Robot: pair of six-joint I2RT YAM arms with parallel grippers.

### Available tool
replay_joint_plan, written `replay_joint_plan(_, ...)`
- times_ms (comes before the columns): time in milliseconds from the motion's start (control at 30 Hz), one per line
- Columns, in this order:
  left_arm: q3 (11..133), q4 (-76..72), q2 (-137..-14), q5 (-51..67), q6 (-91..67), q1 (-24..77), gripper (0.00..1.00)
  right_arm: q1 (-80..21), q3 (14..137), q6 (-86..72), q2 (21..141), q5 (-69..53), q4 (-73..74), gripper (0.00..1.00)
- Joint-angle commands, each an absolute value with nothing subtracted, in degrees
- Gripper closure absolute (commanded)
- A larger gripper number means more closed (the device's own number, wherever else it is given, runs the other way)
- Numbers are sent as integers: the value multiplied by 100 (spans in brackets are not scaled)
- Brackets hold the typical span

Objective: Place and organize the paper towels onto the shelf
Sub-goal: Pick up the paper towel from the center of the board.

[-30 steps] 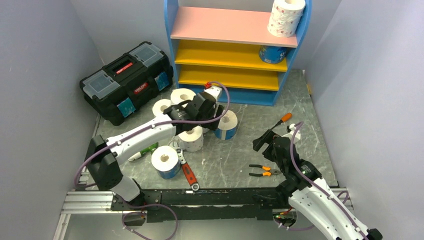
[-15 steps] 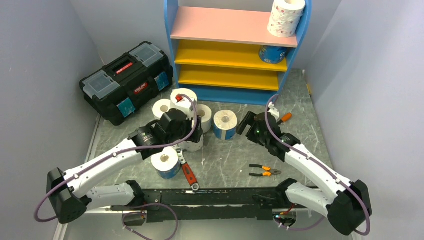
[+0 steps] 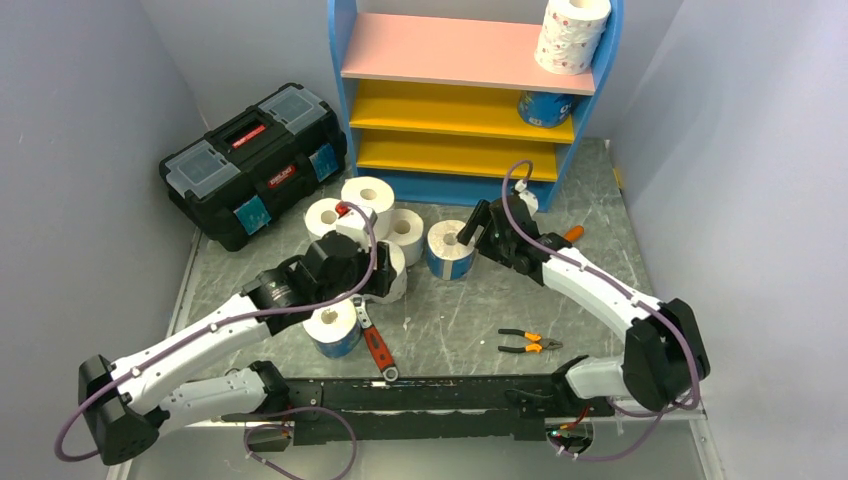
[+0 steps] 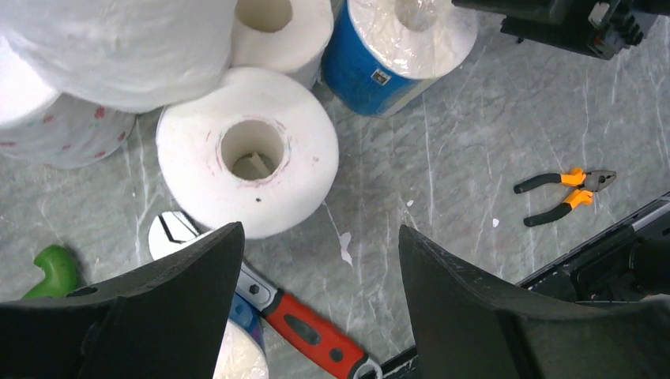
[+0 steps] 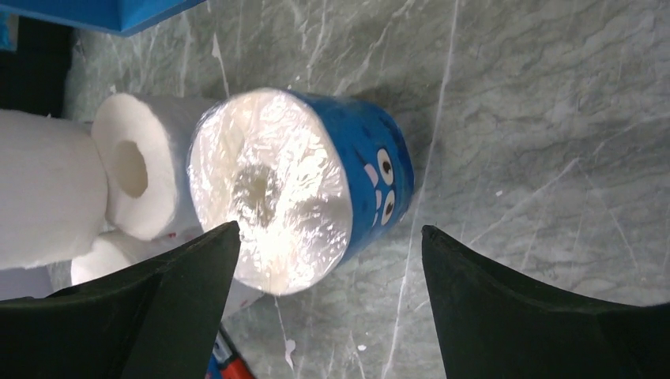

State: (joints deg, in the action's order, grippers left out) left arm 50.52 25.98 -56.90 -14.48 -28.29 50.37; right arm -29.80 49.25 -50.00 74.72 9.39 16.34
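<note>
The blue-framed shelf [image 3: 345, 60] stands at the back. A pink-dotted paper towel roll [image 3: 572, 33] is on its pink top board, and a blue-wrapped roll [image 3: 545, 107] is on the yellow board below. Several rolls stand clustered on the floor, among them a plain one [image 4: 249, 150] and a blue-wrapped one [image 3: 450, 248] [image 5: 300, 185]. My left gripper [image 3: 375, 272] [image 4: 320, 233] hovers open over the near side of the plain roll, holding nothing. My right gripper [image 3: 478, 228] [image 5: 330, 230] is open just right of the blue-wrapped roll, not touching it.
A black toolbox [image 3: 255, 160] sits at the back left. A red-handled wrench [image 3: 375, 345] [image 4: 304, 328] lies beside another blue-wrapped roll [image 3: 332, 325]. Orange pliers [image 3: 528, 343] [image 4: 565, 189] lie to the right, an orange screwdriver [image 3: 570, 235] is behind my right arm, and a green item [image 4: 51, 268] lies at left.
My right arm has reached forward and left, up to the blue-wrapped roll. My left arm has drawn back toward the near left, away from the cluster's far side.
</note>
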Motion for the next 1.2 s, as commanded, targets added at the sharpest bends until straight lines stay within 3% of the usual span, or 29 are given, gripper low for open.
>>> replay_joint_plan(0,4871,2512,-5382,-1576,-3080,5022,23,-2903,5255,-4861,7843,781,1435,15)
replay_joint_plan(700,4407,2634,-4976,-1733,-3407,5026,23,-2916,5519,-5120,8551,589,1486,32)
replay_joint_plan(1067,4317,2698,-4904,-1802,-3578,5021,23,-3138,5700,-5205,8269,961,1759,63)
replay_joint_plan(1167,4313,2685,-4938,-1792,-3611,5019,23,-3179,5994,-5247,8385,950,2081,67)
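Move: Some 5 cm to the right hand's left, 2 cm farther out and 7 cm lower stands the blue-wrapped paper towel, its core upright. Of its neighbours, the rear white roll is about 15 cm left and 4 cm ahead of this hand, and the near white roll about 20 cm left and 2 cm back. From the left hand, the blue-wrapped paper towel lies about 9 cm ahead, 14 cm to the right and 13 cm below. Sinking about 3 cm early on while easing 2 cm left and a little forward, the right hand tips a few degrees further down onto the blue-wrapped paper towel, then closes from wide to about half open, pinching its right-hand wall with one finger in the core and the other outside. The left hand, still open, backs off some 4 cm to its left, down and back, away from the paper towel. ##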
